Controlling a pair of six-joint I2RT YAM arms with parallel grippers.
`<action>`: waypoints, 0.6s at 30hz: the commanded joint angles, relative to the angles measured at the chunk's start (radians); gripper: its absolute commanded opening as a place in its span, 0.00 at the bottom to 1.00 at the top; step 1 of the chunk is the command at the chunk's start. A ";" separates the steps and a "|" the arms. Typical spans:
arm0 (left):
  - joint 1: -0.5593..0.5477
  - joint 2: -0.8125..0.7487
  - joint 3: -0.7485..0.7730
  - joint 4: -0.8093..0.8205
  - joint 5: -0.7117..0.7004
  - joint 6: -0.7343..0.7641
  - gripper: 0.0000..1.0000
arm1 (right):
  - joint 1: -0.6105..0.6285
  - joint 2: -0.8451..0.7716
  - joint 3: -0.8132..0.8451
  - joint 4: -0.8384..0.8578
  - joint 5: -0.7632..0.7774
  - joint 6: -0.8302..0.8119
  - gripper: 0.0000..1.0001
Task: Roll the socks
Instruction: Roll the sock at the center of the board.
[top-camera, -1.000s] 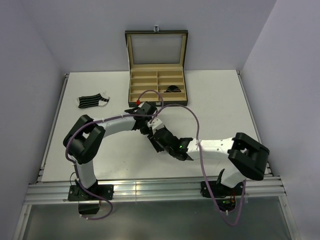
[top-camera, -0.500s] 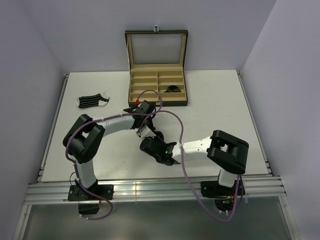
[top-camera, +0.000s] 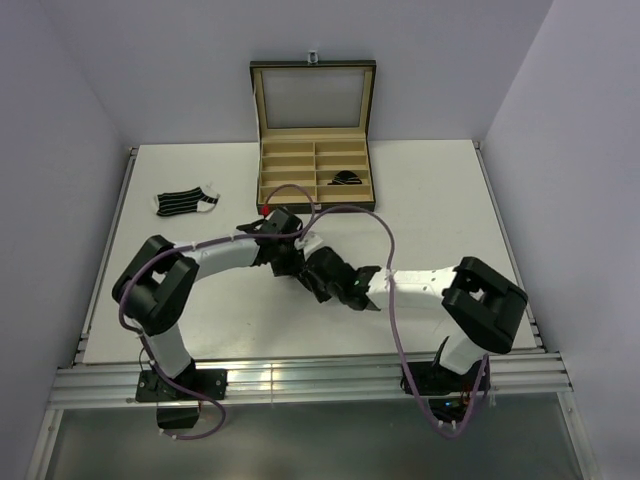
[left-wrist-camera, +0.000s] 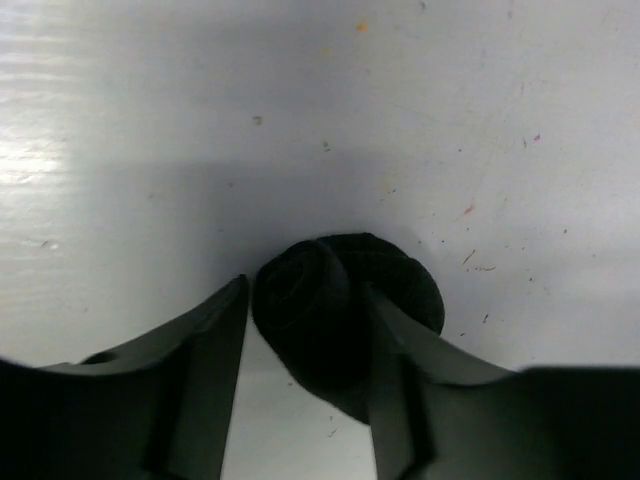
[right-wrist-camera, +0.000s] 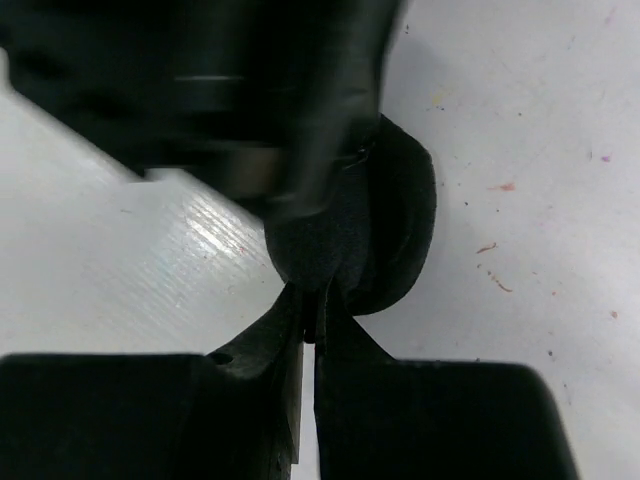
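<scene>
A plain black sock, rolled into a bundle (left-wrist-camera: 335, 300), lies on the white table between the two wrists. My left gripper (left-wrist-camera: 305, 292) stands open around it, one finger touching the roll and a gap at the other. My right gripper (right-wrist-camera: 312, 300) is shut, pinching the edge of the same black roll (right-wrist-camera: 395, 220). In the top view both grippers (top-camera: 305, 265) meet mid-table and hide the roll. A flat striped sock (top-camera: 185, 202) lies at the far left. Another dark rolled sock (top-camera: 346, 178) sits in a right compartment of the box.
The black box with tan lining (top-camera: 290, 170) stands open at the back centre, its lid upright. The left arm's cable (top-camera: 300, 192) loops just in front of the box. Both arms reach in over the table's middle.
My left jaws have opened off the black roll. My right jaws have closed onto its edge, and the right arm has come down a little beside the left wrist.
</scene>
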 joint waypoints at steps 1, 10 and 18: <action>0.014 -0.092 -0.082 0.016 -0.005 -0.040 0.55 | -0.113 -0.043 -0.036 0.029 -0.311 0.080 0.00; 0.031 -0.293 -0.263 0.174 -0.090 -0.158 0.85 | -0.288 0.074 0.000 0.052 -0.750 0.161 0.00; 0.027 -0.384 -0.385 0.309 -0.077 -0.198 0.85 | -0.403 0.201 0.004 0.177 -0.985 0.319 0.00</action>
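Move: Right between the left hand's half-open fingers lies the black sock's roll, its middle about 2 cm to that hand's right, 1 cm back and 1 cm lower. The right hand already pinches its near end; from there the roll's middle is some 2 cm ahead, 2 cm left and 1 cm below. The box's middle stands about 28 cm straight ahead of the right hand, the striped sock some 20 cm ahead and 26 cm left of the left one. Opening from about half to nearly wide, the left fingers come free of the roll as the hand backs off some 4 cm left and 2 cm back, rising 3 cm, mostly in the later part. The right hand keeps its pinch on the sock almost in place while its wrist swings over by some 40 degrees, turning the fingers from ahead-left-down to point mainly left and down. ##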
